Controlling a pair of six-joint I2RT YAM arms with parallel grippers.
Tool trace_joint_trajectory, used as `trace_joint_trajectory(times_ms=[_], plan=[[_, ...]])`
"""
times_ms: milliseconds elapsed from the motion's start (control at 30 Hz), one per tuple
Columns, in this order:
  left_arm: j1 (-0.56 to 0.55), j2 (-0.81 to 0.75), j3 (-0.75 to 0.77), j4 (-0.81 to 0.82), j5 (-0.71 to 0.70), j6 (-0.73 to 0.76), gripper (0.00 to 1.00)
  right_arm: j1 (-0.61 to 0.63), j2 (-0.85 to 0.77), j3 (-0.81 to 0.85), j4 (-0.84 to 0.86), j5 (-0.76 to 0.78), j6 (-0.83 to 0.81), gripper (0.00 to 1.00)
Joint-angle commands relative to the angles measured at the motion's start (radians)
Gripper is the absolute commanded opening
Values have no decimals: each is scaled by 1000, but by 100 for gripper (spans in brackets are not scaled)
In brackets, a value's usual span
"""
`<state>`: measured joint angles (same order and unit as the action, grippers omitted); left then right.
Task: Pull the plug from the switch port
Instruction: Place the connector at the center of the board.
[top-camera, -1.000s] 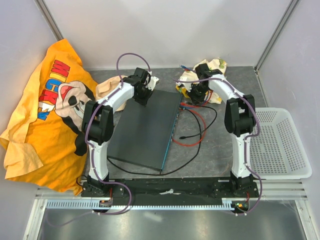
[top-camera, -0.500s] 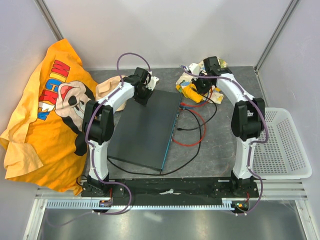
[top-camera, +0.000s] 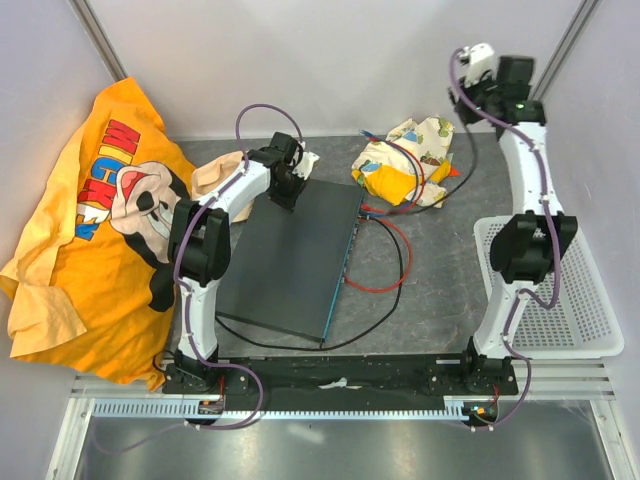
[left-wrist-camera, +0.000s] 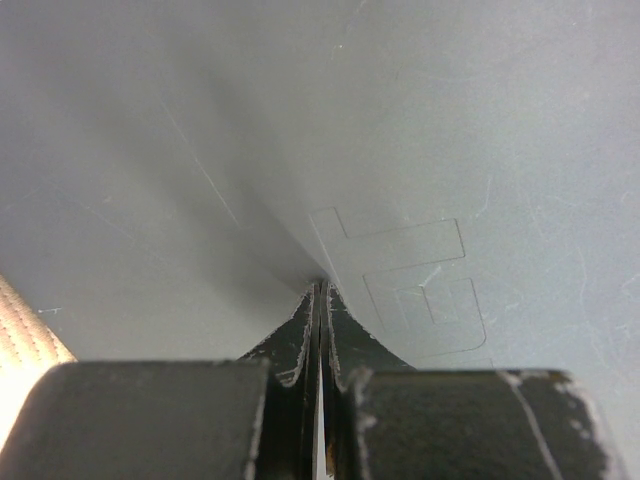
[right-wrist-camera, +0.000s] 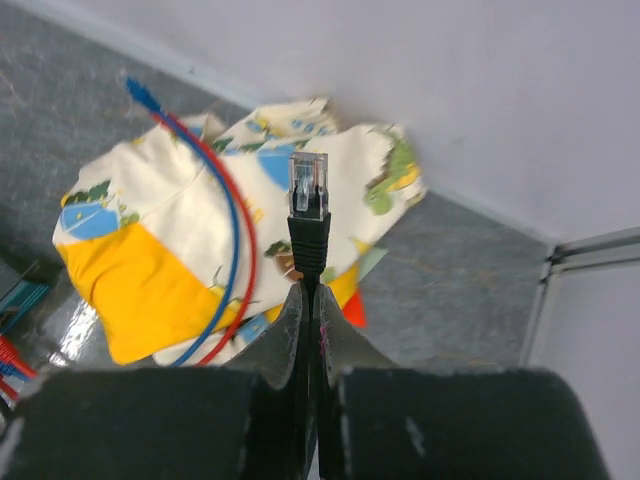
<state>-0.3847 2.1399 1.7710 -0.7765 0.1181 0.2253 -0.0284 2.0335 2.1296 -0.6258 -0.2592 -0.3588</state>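
Observation:
The switch (top-camera: 290, 260) lies flat on the table, its teal port edge (top-camera: 345, 262) facing right. My left gripper (top-camera: 285, 195) is shut with its tips (left-wrist-camera: 320, 288) pressed down on the switch's grey top (left-wrist-camera: 450, 150) near its far corner. My right gripper (top-camera: 478, 80) is raised high at the back right, away from the switch. It is shut (right-wrist-camera: 313, 288) on a black cable just below the clear plug (right-wrist-camera: 309, 190), which points up in free air. The black cable (top-camera: 462, 150) hangs from it down toward the table.
A red cable (top-camera: 395, 235) still loops from the port edge. A patterned cloth (top-camera: 400, 160) with red and blue cables (right-wrist-camera: 235, 240) lies behind the switch. A white mesh basket (top-camera: 570, 290) stands right, a yellow shirt (top-camera: 90, 220) left, and a peach item (top-camera: 215, 170) by the left arm.
My right arm has risen from beside the switch's far right corner up to the back right, carrying the black cable and plug. The left arm has not moved.

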Motion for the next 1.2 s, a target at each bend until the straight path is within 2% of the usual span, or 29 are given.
trace_joint_trajectory(times_ms=[0,100,233,467,633,700,833,933,967,1000,1067,1133,1167], plan=[[-33,146,-61,-24,144,-9,2,-91,70,147,-71,-216,-5,0],[-28,149,-62,-29,158,-11,2,-125,106,161,-90,-154,-58,0],[-26,153,-59,-32,169,-14,2,-140,165,167,-146,-156,-135,0],[-28,158,-58,-33,172,-24,2,-140,238,33,-98,-164,-175,0],[-28,158,-53,-37,158,-20,2,-139,294,32,-64,-20,-233,0],[-26,158,-50,-37,155,-17,2,-139,281,-3,-51,6,-302,0],[-26,163,-48,-37,157,-17,2,-133,180,-225,86,107,-382,1],[-26,164,-50,-41,164,-9,1,-102,98,-412,253,198,-487,24],[-26,164,-51,-44,169,-6,2,-91,74,-459,358,249,-502,43],[-25,163,-53,-47,175,2,1,-82,53,-527,412,253,-508,50],[-22,158,-53,-55,181,5,2,-55,-8,-542,466,267,-448,60],[-20,149,-54,-58,193,6,2,-21,-59,-487,442,215,-358,64],[-19,143,-61,-60,199,6,1,-9,-74,-461,384,186,-256,66]])
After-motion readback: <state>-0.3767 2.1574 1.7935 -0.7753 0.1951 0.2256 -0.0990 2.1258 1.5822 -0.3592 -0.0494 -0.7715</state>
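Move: The right hand holds the black plug high up, and the bare tabletop it is taken to lies some 10 cm to the right, 4 cm back and about 27 cm below. The patterned cloth is centred about 8 cm left and 2 cm farther out, at table height, with the red and blue cables across it some 5 cm left and 2 cm back. The basket's far left corner is about 17 cm back and 12 cm right. From the left hand the laying spot is roughly 50 cm right and 7 cm ahead. Still pinching the black plug, the right hand swings about 7 cm right and a little up, then plunges some 27 cm towards the bare table just right of the cloth, its fingers tipping about 20 degrees more steeply down. Low over the table it draws back about 5 cm and a few centimetres more to the right, rolls some 20 degrees so its left side drops, opens its fingers well apart to let go of the plug and starts to rise by about a centimetre. ##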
